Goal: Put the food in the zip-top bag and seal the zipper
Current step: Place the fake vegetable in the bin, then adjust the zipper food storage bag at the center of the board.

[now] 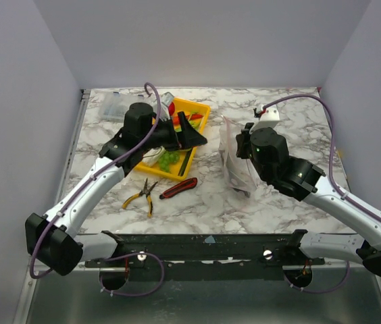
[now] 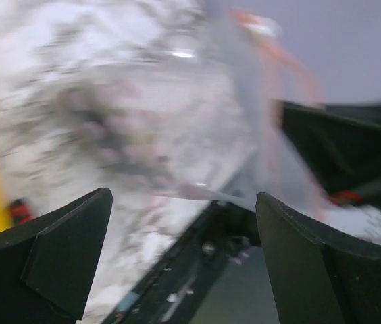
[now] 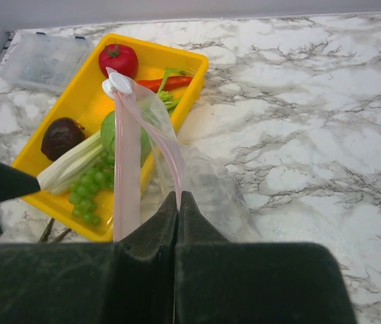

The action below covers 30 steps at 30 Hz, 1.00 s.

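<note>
The zip-top bag (image 3: pixel 211 182) hangs clear and floppy from my right gripper (image 3: pixel 178 196), which is shut on one side of its pink zipper (image 3: pixel 126 169). A white slider (image 3: pixel 116 84) sits at the strip's far end. The food lies in the yellow tray (image 3: pixel 82 101): red tomato (image 3: pixel 117 59), dark eggplant (image 3: pixel 62 137), leek (image 3: pixel 72 165), green grapes (image 3: pixel 89 192) and cabbage (image 3: pixel 111 131). My left gripper (image 1: pixel 194 131) hovers over the tray's right edge, pointing at the bag (image 1: pixel 234 162). Its view is blurred, and the left gripper (image 2: pixel 184 196) stands open with nothing between its fingers.
Yellow-handled pliers (image 1: pixel 143 196) and a red-black utility knife (image 1: pixel 178 187) lie on the marble in front of the tray (image 1: pixel 200 108). A clear hard box (image 1: pixel 113 104) sits at the back left. Grey walls close in the table.
</note>
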### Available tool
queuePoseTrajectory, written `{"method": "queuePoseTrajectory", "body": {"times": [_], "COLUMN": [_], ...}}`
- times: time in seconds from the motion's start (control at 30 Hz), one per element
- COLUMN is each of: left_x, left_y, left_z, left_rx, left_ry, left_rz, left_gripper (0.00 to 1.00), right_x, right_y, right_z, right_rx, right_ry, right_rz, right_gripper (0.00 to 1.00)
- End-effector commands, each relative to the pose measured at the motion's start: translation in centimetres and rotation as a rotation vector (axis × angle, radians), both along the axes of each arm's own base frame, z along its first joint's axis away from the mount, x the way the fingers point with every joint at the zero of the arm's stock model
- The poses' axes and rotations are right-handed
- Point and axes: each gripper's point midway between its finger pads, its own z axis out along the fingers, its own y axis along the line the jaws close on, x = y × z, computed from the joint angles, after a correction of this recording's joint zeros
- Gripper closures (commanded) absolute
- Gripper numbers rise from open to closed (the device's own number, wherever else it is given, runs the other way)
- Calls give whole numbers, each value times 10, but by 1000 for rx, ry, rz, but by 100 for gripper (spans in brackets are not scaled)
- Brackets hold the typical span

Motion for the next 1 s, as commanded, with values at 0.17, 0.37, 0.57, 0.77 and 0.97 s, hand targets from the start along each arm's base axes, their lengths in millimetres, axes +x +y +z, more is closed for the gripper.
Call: {"method": "queuePoseTrajectory", "body": {"times": [0.17,0.37,0.57,0.77,0.97], "left_x": [-71,-68,-58,-28,-37], "left_y": [-96,-110,-129,-132,-158], "left_z": [74,55,47,75,131], "left_rx": [-265,-182,-115,6,-123], "left_ry": [-64,-6,31,-81,-72], "left_rz": [-334,-313,-327,-287,-417], "left_gripper": [18,34,52,100,100], "right_x": [-1,-4,-4,8,11], "right_y": [8,7,7,-46,-144], "right_z": [21,24,22,12,26], "right_rx": [87,114,112,-75,-192], "right_ry": [-27,-30,-27,-66,-84], "right_rz": [18,20,16,-223,-501], "right_gripper": [100,100,100,99,99]}}
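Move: The near-left strip of the zip-top bag's open rim is roughly 12 cm right of the left hand, 4 cm back and 5 cm up. The zipper slider is about 9 cm right, 2 cm ahead and 4 cm up. Below lie the cabbage, 10 cm ahead and 5 cm left, and the red knife, 5 cm back and 6 cm left. From the right hand, already gripping the rim, that strip is about 3 cm ahead and 4 cm left, level. Left hand swings some 15 cm right, rising, shuts on the rim; the right drags its side 6 cm right. ##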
